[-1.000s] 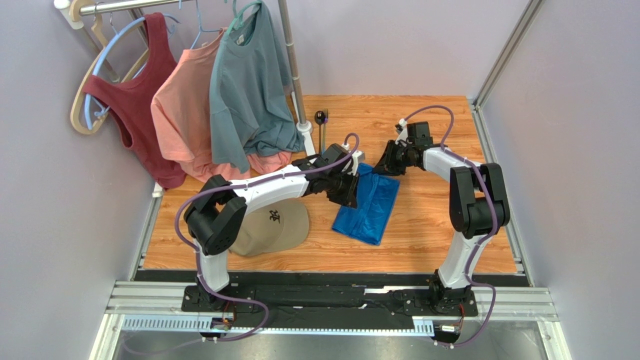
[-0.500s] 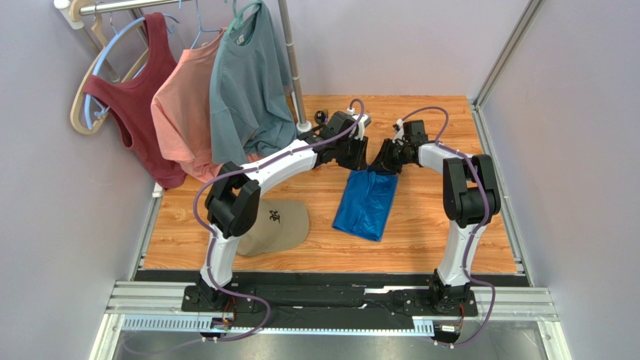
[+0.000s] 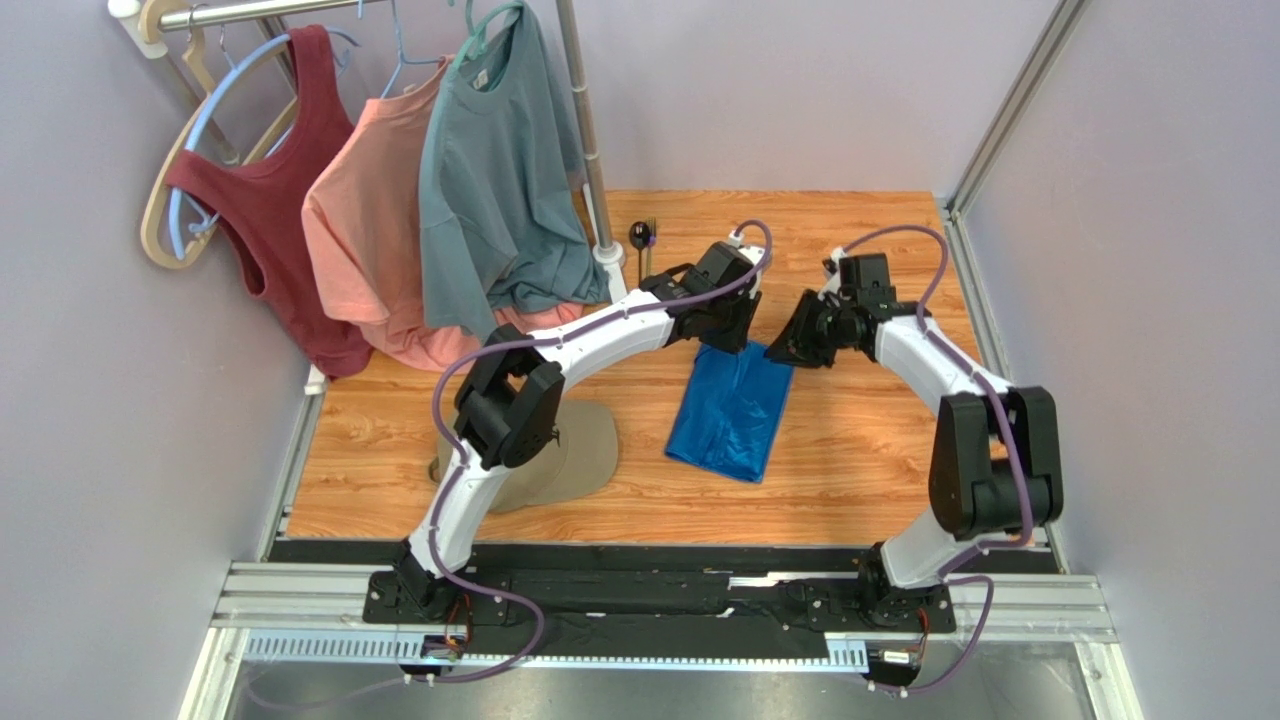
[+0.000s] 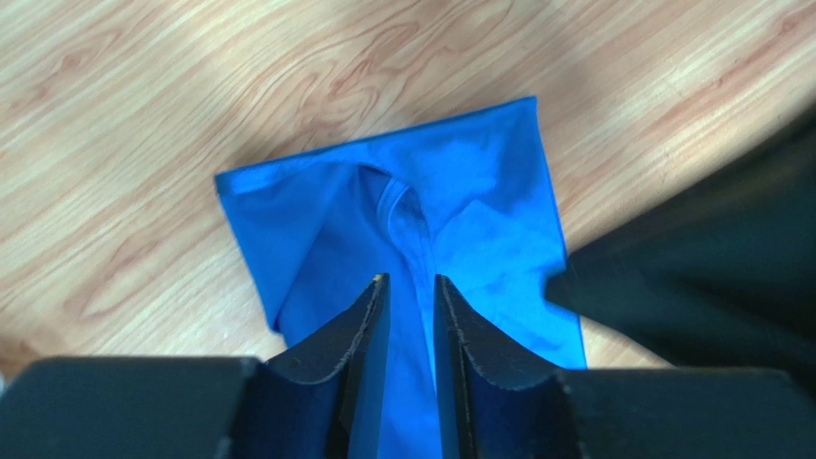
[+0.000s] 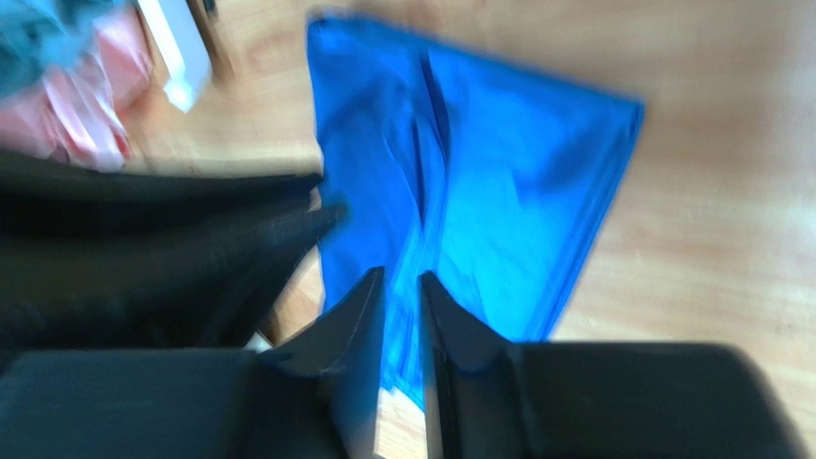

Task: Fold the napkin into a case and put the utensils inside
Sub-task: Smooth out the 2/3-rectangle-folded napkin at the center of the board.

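Note:
The blue napkin lies folded into a narrow oblong in the middle of the wooden table, with a flap turned in at its far end. My left gripper hovers over the napkin's far edge. Its jaws stand a narrow gap apart, and only the cloth below shows between them. My right gripper is close beside it at the far right corner, also slightly open and holding nothing. Two utensils, a dark spoon and a fork, lie at the back by the rack's foot.
A clothes rack with a white foot stands at the back left, hung with red, pink and grey-teal tops. A tan cap lies left of the napkin, partly under my left arm's elbow. Walls close in both sides.
My left gripper left the napkin's left side, swung back and then right to its far edge. My right gripper shifted slightly right and nearer. The napkin stays flat.

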Controlling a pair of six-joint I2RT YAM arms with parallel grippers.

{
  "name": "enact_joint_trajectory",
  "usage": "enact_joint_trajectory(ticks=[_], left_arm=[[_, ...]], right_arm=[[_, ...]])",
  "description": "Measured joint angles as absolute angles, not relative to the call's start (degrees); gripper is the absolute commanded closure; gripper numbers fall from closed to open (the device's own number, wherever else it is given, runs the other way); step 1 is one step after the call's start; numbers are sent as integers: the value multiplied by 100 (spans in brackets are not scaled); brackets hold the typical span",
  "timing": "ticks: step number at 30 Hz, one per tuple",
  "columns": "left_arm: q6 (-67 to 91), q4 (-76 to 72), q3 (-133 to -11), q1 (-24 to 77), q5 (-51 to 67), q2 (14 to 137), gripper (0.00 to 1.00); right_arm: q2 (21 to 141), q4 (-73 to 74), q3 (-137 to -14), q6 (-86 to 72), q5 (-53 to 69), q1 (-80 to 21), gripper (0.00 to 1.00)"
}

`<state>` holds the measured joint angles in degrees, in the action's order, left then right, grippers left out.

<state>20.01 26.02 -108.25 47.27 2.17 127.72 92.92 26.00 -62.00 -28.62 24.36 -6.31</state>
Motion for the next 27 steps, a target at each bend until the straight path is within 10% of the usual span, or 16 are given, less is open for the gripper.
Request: enact_joint_trajectory(ticks=[14, 27], left_arm=[[1944, 2906, -11633, 4836, -307, 13605, 70], [1896, 2985, -12138, 4840, -493, 13920, 92]], right_arm=[[8917, 2141, -4866, -3070, 3107, -913, 100], [8976, 1636, -4510, -3170, 3262, -1433, 100]])
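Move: Lying below and mostly nearer than both hands, the napkin has its middle about 8 cm back and 6 cm left of the right hand, some 7 cm down. The left hand is just short of the middle of the napkin's far edge, which is about 2 cm ahead, 1 cm right and 7 cm below. From the left hand, the spoon and fork lie about 14 cm ahead and 13 cm left, the rack foot 10 cm ahead and 18 cm left. Sweeping back about 9 cm and then increasingly left by some 5 cm while sinking about 5 cm, the right hand comes in over the napkin's middle, its fingers shutting early. Meanwhile the left hand sinks about 4 cm and eases 3 cm forward to the napkin's far edge by its central fold, then draws its part-open fingers nearly shut there. ##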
